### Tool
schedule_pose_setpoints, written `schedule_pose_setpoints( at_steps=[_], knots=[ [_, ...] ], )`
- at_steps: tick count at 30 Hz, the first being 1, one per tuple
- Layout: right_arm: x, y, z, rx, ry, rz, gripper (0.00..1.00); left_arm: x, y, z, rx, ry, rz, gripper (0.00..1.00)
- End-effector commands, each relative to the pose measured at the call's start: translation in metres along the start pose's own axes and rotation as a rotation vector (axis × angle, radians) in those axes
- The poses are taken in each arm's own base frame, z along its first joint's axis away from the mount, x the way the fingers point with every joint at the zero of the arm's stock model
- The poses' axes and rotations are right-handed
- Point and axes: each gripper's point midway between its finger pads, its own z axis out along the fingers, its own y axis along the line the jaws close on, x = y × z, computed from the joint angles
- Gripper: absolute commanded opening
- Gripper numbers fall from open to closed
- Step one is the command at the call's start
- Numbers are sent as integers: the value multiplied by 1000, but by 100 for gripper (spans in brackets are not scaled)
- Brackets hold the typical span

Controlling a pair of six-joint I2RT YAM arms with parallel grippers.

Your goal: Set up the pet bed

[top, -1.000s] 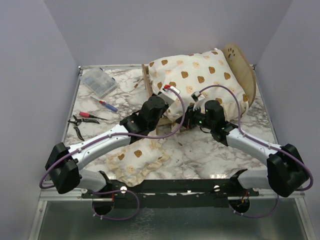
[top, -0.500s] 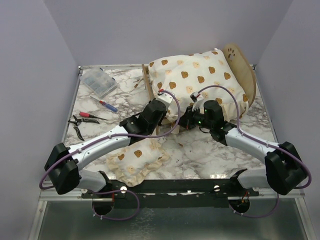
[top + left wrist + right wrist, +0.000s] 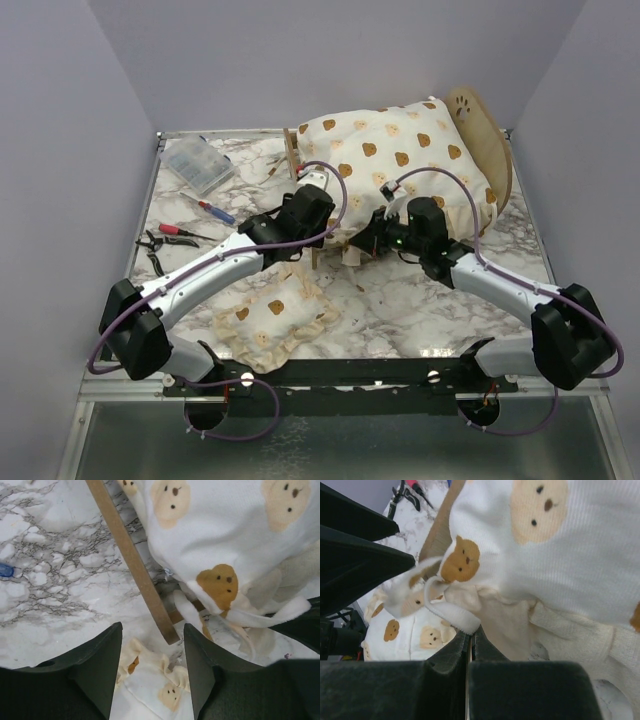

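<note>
The pet bed is a light plywood frame with a paw-print headboard (image 3: 478, 118) at the back right and a low footboard (image 3: 293, 162). A large bear-print cushion (image 3: 400, 150) lies bunched over it. In the left wrist view the footboard's wooden edge (image 3: 131, 562) runs beside the cushion (image 3: 215, 525). My left gripper (image 3: 316, 184) (image 3: 152, 630) hangs open and empty over that corner. My right gripper (image 3: 364, 241) (image 3: 470, 636) is shut on the cushion's white tie at the front edge. The small bear-print pillow (image 3: 275, 318) (image 3: 155, 692) lies on the table near the front.
At the back left stands a clear plastic parts box (image 3: 198, 165). A red-handled screwdriver (image 3: 213, 211) and pliers (image 3: 160, 247) lie left of the arms. Grey walls close in the marble table (image 3: 420, 300) on three sides.
My left gripper has opened, let go of the cushion's edge and moved down. The right gripper, still shut, has kept hold of the white tie.
</note>
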Motion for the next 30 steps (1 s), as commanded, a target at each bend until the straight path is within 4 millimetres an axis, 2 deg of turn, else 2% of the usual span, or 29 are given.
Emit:
schedule_pose_setpoints(
  at_steps=[1,4,7,11,13,16,17,20,24,27,30],
  knots=[
    [-38,20,-8,-35,-70,-7,1,7,20,-1,-54,70,-45,55],
    [-55,22,-8,-16,-90,3,1,8,30,6,-85,83,-43,56],
    [-61,16,-2,26,-82,22,1,10,22,11,-49,108,-44,57],
    [-55,-6,3,132,-60,33,2,5,13,6,3,90,-79,58],
    [-48,-12,-1,162,-52,24,9,6,13,6,10,81,-87,59],
    [-39,-15,-11,182,-43,17,24,9,9,11,25,85,-81,58],
    [-38,-14,-16,185,-46,12,29,10,9,15,23,86,-75,56],
    [-38,-10,-32,203,-78,-6,45,11,8,27,10,76,-61,37],
    [-39,5,-51,208,-155,-55,53,3,14,41,-20,46,-32,14],
    [-28,24,-48,158,-170,-82,54,-3,19,52,-25,37,-9,10],
    [-7,42,-30,123,-132,-103,54,-11,25,60,-31,26,18,8]
  ],
)
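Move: The left hand is open just above the footboard's near end. The stretch of board it will shut on is about 3 cm ahead and 2 cm below. The cushion's near corner lies some 5 cm ahead and 6 cm to the right, and the small pillow about 15 cm back and 8 cm to the left, down on the table. The right hand already holds the cushion's strap in its shut fingers; that stretch of footboard is about 9 cm to its left and 3 cm ahead. The left fingers close on the footboard's upper edge near its end and pinch it, after the hand swings about 3 cm left, comes back right while sinking slightly, then eases forward some 3 cm. The right hand, holding the strap, lifts about 6 cm and pushes forward 3 cm, then opens wide, lets go of the strap and draws back some 6 cm, swinging first right, ending high. ##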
